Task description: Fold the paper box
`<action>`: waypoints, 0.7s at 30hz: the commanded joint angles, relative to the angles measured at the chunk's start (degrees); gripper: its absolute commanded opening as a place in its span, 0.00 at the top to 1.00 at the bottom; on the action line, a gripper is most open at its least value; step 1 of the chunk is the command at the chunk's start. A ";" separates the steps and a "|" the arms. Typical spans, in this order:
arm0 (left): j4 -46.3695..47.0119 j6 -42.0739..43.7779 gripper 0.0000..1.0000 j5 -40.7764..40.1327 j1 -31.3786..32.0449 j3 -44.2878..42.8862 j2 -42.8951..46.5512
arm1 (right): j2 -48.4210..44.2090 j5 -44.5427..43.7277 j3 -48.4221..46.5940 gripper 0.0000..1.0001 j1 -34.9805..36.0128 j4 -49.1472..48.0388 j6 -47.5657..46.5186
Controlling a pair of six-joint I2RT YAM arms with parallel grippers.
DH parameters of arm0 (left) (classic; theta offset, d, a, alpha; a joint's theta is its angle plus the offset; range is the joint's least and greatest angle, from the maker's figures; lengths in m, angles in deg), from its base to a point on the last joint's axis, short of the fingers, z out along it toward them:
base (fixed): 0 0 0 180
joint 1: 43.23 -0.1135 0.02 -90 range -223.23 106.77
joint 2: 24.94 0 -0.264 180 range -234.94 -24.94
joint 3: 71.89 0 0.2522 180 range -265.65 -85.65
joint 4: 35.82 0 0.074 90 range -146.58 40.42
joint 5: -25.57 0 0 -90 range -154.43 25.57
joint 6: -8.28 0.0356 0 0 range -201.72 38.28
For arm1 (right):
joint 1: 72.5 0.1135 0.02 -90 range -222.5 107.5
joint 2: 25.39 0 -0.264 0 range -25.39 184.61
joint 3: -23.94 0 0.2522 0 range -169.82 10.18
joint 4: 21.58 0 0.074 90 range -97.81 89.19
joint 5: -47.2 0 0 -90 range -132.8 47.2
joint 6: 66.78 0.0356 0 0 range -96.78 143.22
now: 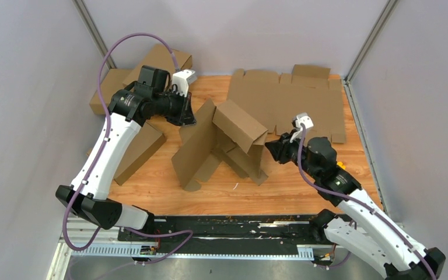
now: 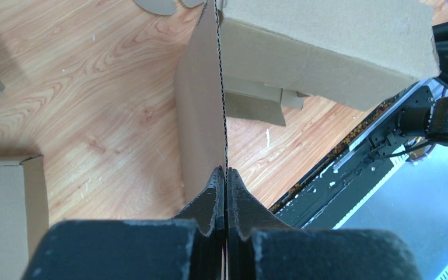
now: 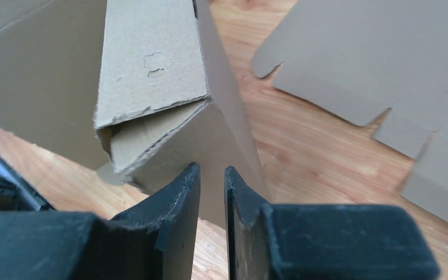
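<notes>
The paper box (image 1: 221,143) stands half-formed at mid-table, brown corrugated cardboard. One large panel (image 2: 201,99) rises upright and a folded side wall (image 2: 326,52) leans to its right. My left gripper (image 1: 188,114) is shut on the top edge of that upright panel; in the left wrist view its fingertips (image 2: 226,170) pinch the corrugated edge. My right gripper (image 1: 270,149) sits just right of the box's folded wall (image 3: 151,64). Its jaws (image 3: 212,169) stand a narrow gap apart with nothing between them, the cardboard just beyond the tips.
A flat die-cut cardboard sheet (image 1: 291,99) lies at the back right. Other brown boxes (image 1: 143,149) sit at the back left (image 1: 151,64) and under the left arm. A black rail (image 1: 227,224) runs along the near edge.
</notes>
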State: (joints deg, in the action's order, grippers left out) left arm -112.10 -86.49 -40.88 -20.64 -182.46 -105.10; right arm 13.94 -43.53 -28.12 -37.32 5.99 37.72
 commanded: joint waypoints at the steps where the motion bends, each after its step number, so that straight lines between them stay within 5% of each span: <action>1: -0.23 -0.05 1.00 2.29 0.35 -1.18 1.07 | 5.22 10.10 -4.63 0.78 0.07 -6.95 -0.25; 10: -0.02 -0.19 1.00 3.65 0.35 -0.66 1.46 | 12.04 15.35 -8.56 0.77 0.24 -9.23 -1.84; 14: 0.02 0.03 1.00 3.91 0.35 -0.66 1.58 | 13.48 13.93 -10.19 0.44 0.76 -7.01 -3.75; 21: -0.01 0.25 1.00 4.14 0.35 -0.94 1.22 | 15.95 10.03 -11.31 0.33 0.71 -6.33 -4.50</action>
State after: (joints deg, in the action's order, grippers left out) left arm -111.95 -86.45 -40.96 -20.81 -182.46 -105.10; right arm 28.59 -31.99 -36.67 -36.92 1.99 34.42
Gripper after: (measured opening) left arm 0.008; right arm 0.666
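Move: The loose end flap of the box's raised side is my right hand's target, about 4 cm to its left, 2 cm farther out and roughly level with it. From that hand, the panel that my left hand holds has its middle some 22 cm left, 1 cm nearer me and 8 cm lower; the flat cardboard sheet lies 15 cm ahead, 9 cm right and 22 cm down. From my left hand, the end flap is about 20 cm right, 6 cm back and 7 cm lower. I swing my right hand about 5 cm left, into the box's near end, with the wrist turning some 10 degrees counter-clockwise, and push against the end flap with my part-closed fingers. As the push slows, I spread those fingers around the end. My left hand stays put and keeps its pinch on the panel's top edge. ##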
